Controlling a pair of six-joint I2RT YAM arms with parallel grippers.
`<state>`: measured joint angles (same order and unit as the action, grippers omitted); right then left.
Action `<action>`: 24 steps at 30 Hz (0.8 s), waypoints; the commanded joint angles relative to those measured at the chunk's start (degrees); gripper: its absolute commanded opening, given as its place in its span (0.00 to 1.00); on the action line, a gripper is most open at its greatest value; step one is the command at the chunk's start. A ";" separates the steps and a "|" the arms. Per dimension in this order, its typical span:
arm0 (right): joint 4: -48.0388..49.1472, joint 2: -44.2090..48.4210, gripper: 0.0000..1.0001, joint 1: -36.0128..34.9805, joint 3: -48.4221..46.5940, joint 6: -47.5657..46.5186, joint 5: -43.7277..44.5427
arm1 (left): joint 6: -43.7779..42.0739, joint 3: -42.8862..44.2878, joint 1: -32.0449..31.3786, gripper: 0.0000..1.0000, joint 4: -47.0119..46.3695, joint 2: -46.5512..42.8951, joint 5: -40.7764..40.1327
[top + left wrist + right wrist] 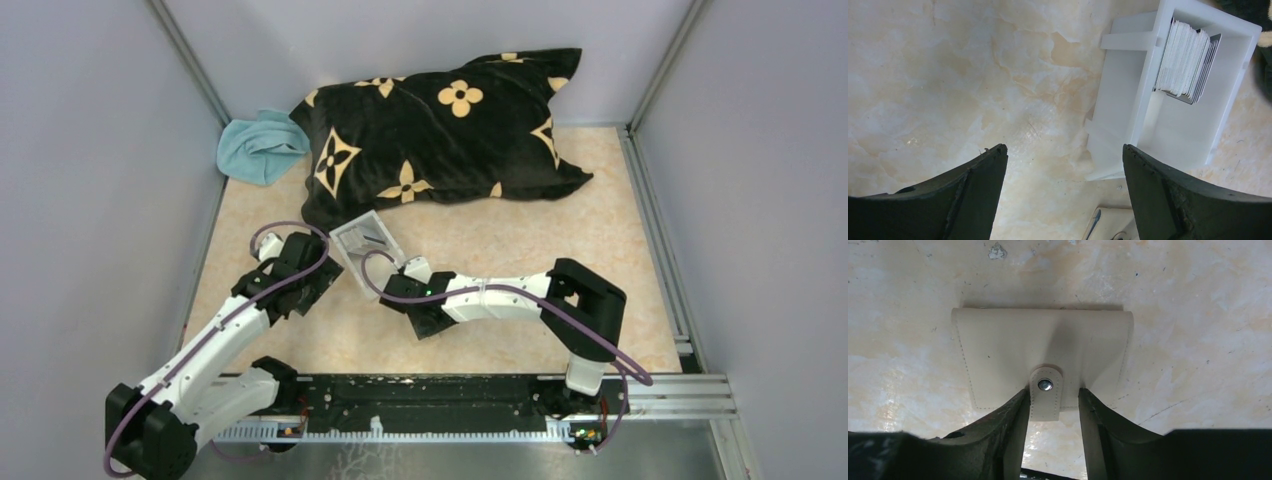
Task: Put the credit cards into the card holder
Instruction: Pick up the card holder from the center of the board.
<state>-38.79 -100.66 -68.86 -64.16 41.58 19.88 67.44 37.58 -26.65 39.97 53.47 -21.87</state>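
Observation:
The card holder is a closed tan wallet lying flat on the marbled table, its tab and snap stud pointing toward me. My right gripper is open, its fingers straddling the tab: the left finger touches the tab's edge, the right stands a little apart. The credit cards stand on edge as a stack inside a white tray. My left gripper is wide open over bare table just left of the tray, holding nothing. A corner of the card holder shows below it.
A black pillow with tan flowers lies across the back, touching the tray. A light blue cloth sits in the back left corner. Walls close both sides. A metal rail runs along the near edge.

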 commanded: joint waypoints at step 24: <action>7.75 15.25 0.00 1.04 2.55 -12.46 -1.63 | -0.70 -0.31 -1.43 0.91 -1.39 -3.70 1.42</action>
<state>-36.69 -92.05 -68.12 -61.52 33.89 18.85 67.68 37.32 -27.57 39.83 51.40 -21.47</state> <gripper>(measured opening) 0.020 0.909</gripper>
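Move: Already down over the card holder, the right hand has its part-open fingertips around the closing strap; the holder's middle is about 2 cm ahead, 1 cm left and 1 cm below. The white tray's middle lies some 15 cm ahead and 13 cm left of that hand, and the credit cards in its far end about 18 cm ahead and 14 cm left, all near fingertip height. From the left hand the holder is some 21 cm right, 6 cm back and 8 cm lower. Closing its fingers from not quite half open to shut, the right hand pinches the card holder's strap while staying low over the holder. It then lifts about 3.5 cm nearly straight up, quickest at the end, keeping the strap between its fingertips and turning slightly, about 5 degrees counter-clockwise. ##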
